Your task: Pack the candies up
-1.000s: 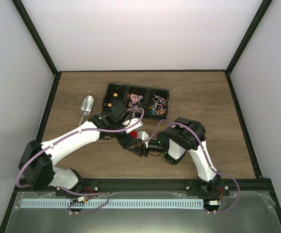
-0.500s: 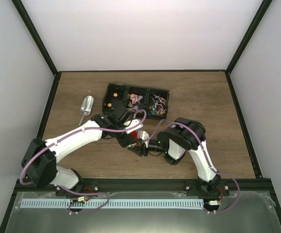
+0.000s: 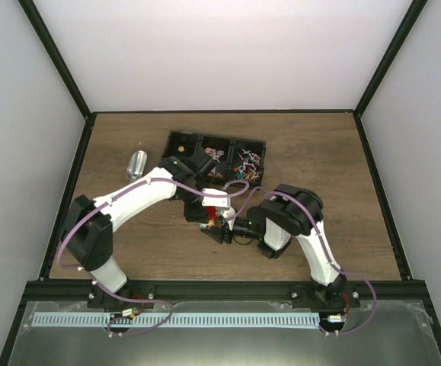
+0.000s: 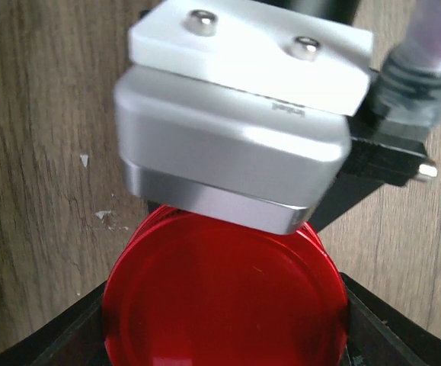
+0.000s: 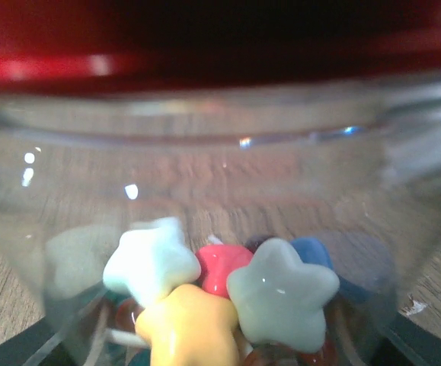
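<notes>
A clear jar (image 5: 205,152) holds several star-shaped candies (image 5: 281,293) in white, yellow, red and blue, and my right gripper (image 5: 220,347) is shut on it. The round red lid (image 4: 228,297) sits on the jar's mouth. My left gripper (image 4: 224,335) is shut on the lid, one dark finger at each side of its rim. Seen from above, the two grippers meet mid-table, the left gripper (image 3: 205,212) just behind the right gripper (image 3: 218,229), and the jar is mostly hidden. More candies (image 3: 247,162) lie in the black tray.
The black three-compartment tray (image 3: 176,137) stands just behind the grippers. A silvery metal scoop (image 3: 135,164) lies on the table left of it. Dark frame posts run along the wooden table's left and right sides.
My left arm has swung round so it reaches in from further back, and its jaws have narrowed onto the red lid. The right arm has stayed still with the jar.
</notes>
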Motion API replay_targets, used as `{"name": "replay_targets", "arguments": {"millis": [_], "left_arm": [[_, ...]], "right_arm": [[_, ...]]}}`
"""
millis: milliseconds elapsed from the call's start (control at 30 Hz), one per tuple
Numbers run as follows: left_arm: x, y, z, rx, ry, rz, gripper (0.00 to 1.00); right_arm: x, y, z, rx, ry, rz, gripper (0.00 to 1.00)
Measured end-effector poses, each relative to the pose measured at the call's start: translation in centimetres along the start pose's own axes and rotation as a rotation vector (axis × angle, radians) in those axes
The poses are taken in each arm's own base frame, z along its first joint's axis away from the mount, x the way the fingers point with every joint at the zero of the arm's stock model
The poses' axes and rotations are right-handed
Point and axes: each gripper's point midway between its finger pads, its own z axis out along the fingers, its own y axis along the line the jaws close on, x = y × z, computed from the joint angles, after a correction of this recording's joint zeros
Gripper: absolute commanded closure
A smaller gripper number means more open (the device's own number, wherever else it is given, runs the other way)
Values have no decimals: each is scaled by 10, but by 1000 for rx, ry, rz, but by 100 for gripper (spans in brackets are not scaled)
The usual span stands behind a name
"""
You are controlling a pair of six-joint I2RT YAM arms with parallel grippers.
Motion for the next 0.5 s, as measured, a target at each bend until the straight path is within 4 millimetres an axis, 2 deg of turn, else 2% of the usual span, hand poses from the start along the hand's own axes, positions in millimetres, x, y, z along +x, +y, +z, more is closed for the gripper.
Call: {"name": "replay_targets", "arguments": {"millis": [100,233,367,500], "left_arm": [[1,1,-1,20,28,85,32],[3,2,-1,9,39,163,8],[12,6,1,6,82,139,1],[10,3,-3,22,30,11,0]], "right_arm": [[0,0,0,0,0,-1,72],[0,2,0,-14,-2,-6,72],[0,9,0,-50,-3,-2,71],[-1,10,-1,-60,-4,5,60]]}}
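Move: The red lid sits between the left hand's fingers, right at its hand point, closing the candy jar, whose middle is about 5 cm below. From that hand, the candy tray lies some 17 cm ahead and 1 cm to the right, 10 cm lower; the scoop is 15 cm ahead and 21 cm to the left, just as low. The right hand grips the jar, so for it the lid is about 5 cm straight above. Left hand twists the red lid clockwise some 10 degrees, opens wide, then turns back, drifting 1 cm left. ##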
